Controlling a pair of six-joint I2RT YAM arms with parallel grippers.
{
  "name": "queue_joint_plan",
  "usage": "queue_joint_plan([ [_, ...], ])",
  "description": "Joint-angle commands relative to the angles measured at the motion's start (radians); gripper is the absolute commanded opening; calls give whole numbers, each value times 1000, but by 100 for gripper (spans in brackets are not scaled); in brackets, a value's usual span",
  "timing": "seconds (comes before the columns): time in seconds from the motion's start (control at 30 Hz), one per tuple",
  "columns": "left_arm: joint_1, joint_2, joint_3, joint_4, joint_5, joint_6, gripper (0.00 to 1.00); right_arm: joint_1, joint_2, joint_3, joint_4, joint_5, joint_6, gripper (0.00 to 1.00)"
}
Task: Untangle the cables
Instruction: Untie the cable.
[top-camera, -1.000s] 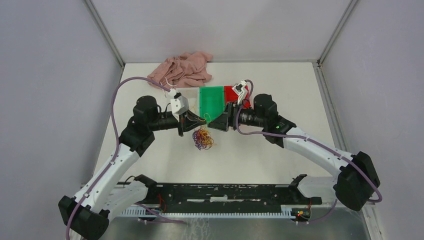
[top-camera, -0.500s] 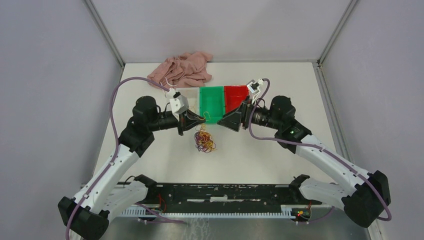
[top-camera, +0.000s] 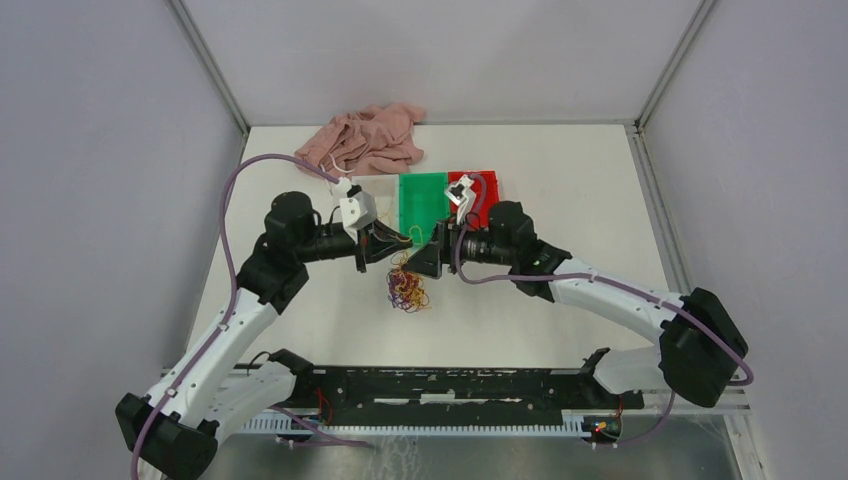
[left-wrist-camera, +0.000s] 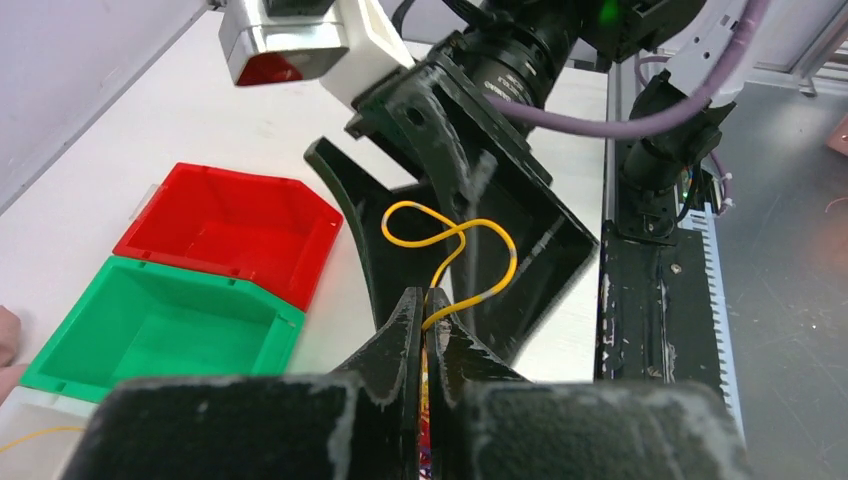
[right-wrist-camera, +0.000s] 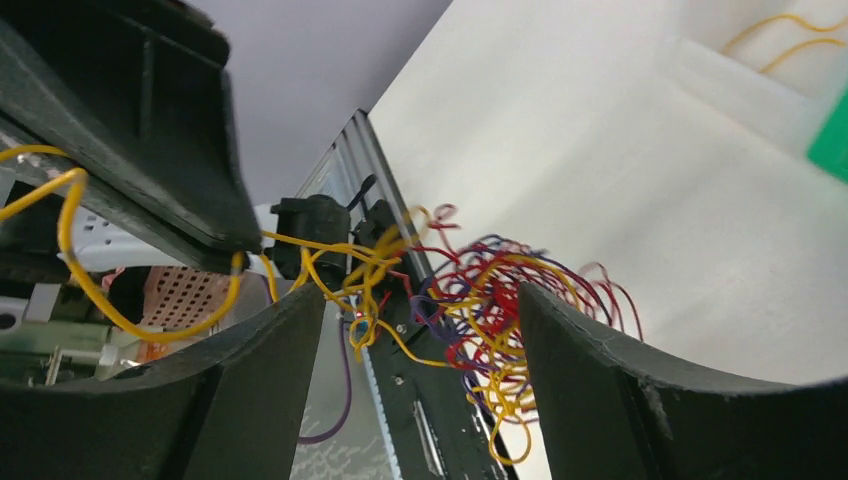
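The cables (top-camera: 407, 285) form a small tangle of yellow, red and purple strands hanging just above the table's middle. My left gripper (top-camera: 399, 244) is shut on a yellow cable (left-wrist-camera: 452, 243) that loops out past its tips (left-wrist-camera: 425, 305) and runs down into the tangle. My right gripper (top-camera: 416, 266) faces it from the right, open. In the right wrist view the tangle (right-wrist-camera: 490, 300) lies between the spread fingers (right-wrist-camera: 590, 350), with the right gripper (right-wrist-camera: 420, 335) touching none of it that I can see.
A green bin (top-camera: 422, 200) and a red bin (top-camera: 484, 192) stand behind the grippers. A pink garment (top-camera: 365, 140) lies at the back. A pale tray (right-wrist-camera: 720, 70) with a yellow strand sits beside the green bin. The black rail (top-camera: 450, 385) runs along the near edge.
The right arm swung out to the right, then came back left and lower, so its open fingers now flank the tangle. The left gripper held still.
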Motion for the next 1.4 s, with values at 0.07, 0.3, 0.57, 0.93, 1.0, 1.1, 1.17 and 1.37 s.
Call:
queue_joint_plan([
  [0.07,-10,5,65,35,36,-61,3,56,83,65,120,74,5,78],
  [0.3,-20,16,128,44,79,-137,3,60,168,69,113,161,3,73],
  [0.57,-31,33,255,27,91,-163,3,60,240,-10,163,179,17,70],
  [0.93,-32,39,346,-9,92,-165,3,60,234,-148,215,214,22,62],
  [1.0,-32,41,364,-12,87,-159,3,60,231,-166,214,221,17,59],
  [1.1,-32,49,406,-29,82,-141,3,59,230,-195,215,235,9,48],
  [1.17,-32,55,438,-43,75,-121,3,60,232,-211,217,245,6,39],
  [1.37,-32,76,551,-88,31,-39,3,60,243,-247,220,260,-7,29],
])
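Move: The cable tangle hangs by its yellow cable from my shut left fingers, roughly 18 cm beneath that hand and about 1 cm back. From my open right hand, the same tangle lies some 12 cm below, 3 cm to the left and 1 cm back. The green bin stands about 19 cm ahead of my right hand, neither left nor right, about 20 cm lower; the white bin is 10 cm to the left of the green one. I keep my left fingers shut on the yellow cable and raise it about 15 cm, away from the tangle and slightly back. Meanwhile my right hand shifts some 3 cm left, then drops about 16 cm to the side of the tangle, easing back to the right as it sinks; its fingertips tip down some 15 degrees and close from wide open to about a third, around the hanging strands. ##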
